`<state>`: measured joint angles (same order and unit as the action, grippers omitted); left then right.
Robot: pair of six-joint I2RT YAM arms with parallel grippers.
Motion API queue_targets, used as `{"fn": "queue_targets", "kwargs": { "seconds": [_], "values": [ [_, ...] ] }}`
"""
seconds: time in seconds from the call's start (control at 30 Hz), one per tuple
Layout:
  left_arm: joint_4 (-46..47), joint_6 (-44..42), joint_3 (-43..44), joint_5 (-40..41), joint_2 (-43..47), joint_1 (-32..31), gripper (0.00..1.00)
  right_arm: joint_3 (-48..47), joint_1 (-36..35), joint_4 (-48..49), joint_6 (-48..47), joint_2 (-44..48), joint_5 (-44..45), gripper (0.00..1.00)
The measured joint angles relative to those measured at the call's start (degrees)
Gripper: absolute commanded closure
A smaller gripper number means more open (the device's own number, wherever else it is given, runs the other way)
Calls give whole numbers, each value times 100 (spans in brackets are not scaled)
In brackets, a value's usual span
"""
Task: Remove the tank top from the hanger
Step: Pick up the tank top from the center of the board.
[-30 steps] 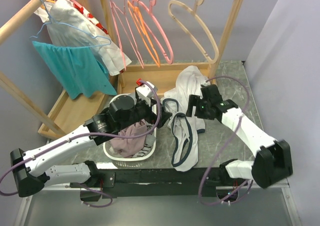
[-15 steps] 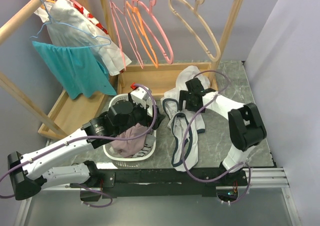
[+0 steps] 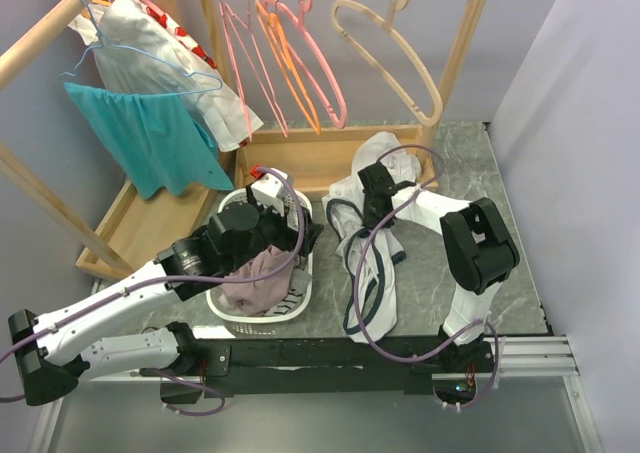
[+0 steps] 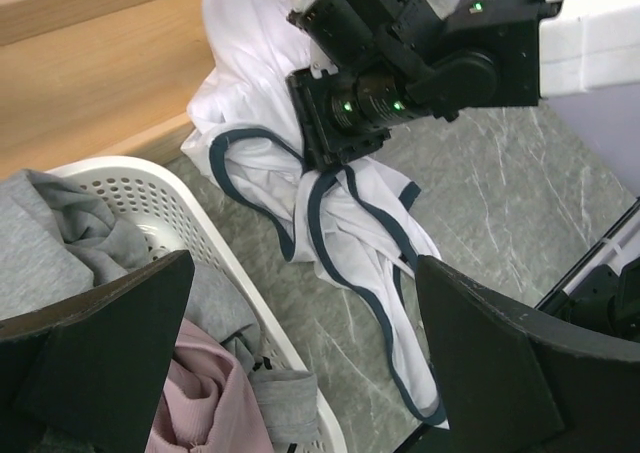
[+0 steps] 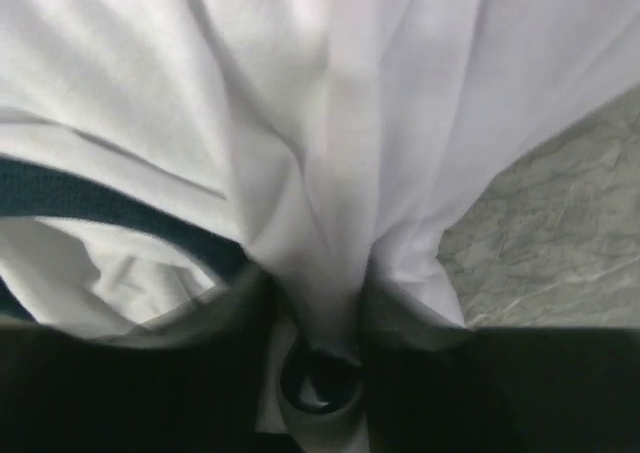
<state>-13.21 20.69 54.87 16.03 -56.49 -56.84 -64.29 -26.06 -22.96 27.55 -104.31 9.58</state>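
Note:
The white tank top (image 3: pixel 367 273) with navy trim lies crumpled on the grey table, with no hanger seen inside it. An empty tan hanger (image 3: pixel 392 61) hangs on the wooden rail behind. My right gripper (image 3: pixel 371 197) presses down into the upper part of the tank top (image 5: pixel 300 113). In the right wrist view a fold of white cloth is squeezed between its dark fingers (image 5: pixel 238 318), so the right gripper (image 5: pixel 318 285) is shut on it. My left gripper (image 4: pixel 300 358) hangs open over the basket's right rim, beside the tank top (image 4: pixel 372 228), holding nothing.
A white laundry basket (image 3: pixel 262 313) with grey and pink clothes sits left of the tank top. Pink and orange hangers (image 3: pixel 290 63) hang on the rail. A teal and a white garment (image 3: pixel 150 133) hang on the left rack. A wooden base board (image 3: pixel 320 158) lies behind.
My right arm has folded inward, carrying its gripper left and down onto the tank top, and its jaws have closed on the cloth. The left arm has drawn back slightly, still open.

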Motion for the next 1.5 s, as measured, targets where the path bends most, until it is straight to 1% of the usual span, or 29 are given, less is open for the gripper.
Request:
{"fn": "queue_targets", "kwargs": {
  "seconds": [0.03,0.07,0.23,0.33,0.47,0.53,0.63,0.7,0.73,0.83,0.9,0.97,1.13,1.33,1.5],
  "values": [
    [0,0,0,33,26,0,1,55,0,59,-13,31,-17,95],
    [0,0,0,46,44,0,1,101,-2,116,17,50,-28,100],
    [2,-4,0,98,114,0,1,444,-26,415,85,313,-63,100],
    [-44,9,11,164,114,0,1,780,-175,315,122,748,-186,100],
    [-186,197,24,538,116,0,0,992,-527,-291,116,1941,-251,100],
    [-175,306,-7,726,155,0,1,894,-702,-640,109,2791,-199,100],
    [-103,417,-151,911,369,0,1,422,-907,-1104,66,3982,-173,100],
    [-87,450,-210,1019,557,0,1,74,-970,-1290,-2,4612,-258,100],
    [-83,459,-214,1082,627,0,1,-107,-984,-1370,-48,4887,-356,100],
    [-81,516,-214,1292,813,0,0,-566,-1014,-1626,-184,5281,-828,100],
    [-90,584,-214,1464,898,0,1,-944,-1102,-1825,-293,5316,-1204,100],
    [-129,667,-214,1646,988,0,0,-1250,-1276,-1952,-398,5160,-1547,100],
    [-133,776,-280,1989,1392,0,1,-1853,-2000,-2124,-610,4441,-2087,100],
    [-337,1034,-289,2420,1637,0,1,-3187,-2693,-2275,-892,3152,-2028,100],
    [-728,1353,-350,2931,1917,0,0,-4297,-2970,-2262,-1093,2625,-1904,100]
  ]
}}
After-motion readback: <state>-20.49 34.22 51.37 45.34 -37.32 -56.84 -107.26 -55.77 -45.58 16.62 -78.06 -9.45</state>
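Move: The tank top lies in a long heap right under and between my right fingers, its middle about 2 cm back and 1 cm below. The basket's middle is roughly 21 cm to this hand's left and 6 cm back, barely higher; the rack's wooden tray lies some 18 cm ahead and 7 cm left. From my open left hand the tank top is about 12 cm ahead, 11 cm right and 27 cm down. I finish shutting my right fingers on the bunched middle of the tank top and draw it up off the tabletop, rising about 42 cm while coming back some 18 cm, then swing left about 17 cm towards the basket, turning the fingers from downward to mostly leftward. My left hand, empty and open, shifts some 13 cm left and rises slightly, turning counter-clockwise about 30 degrees. ##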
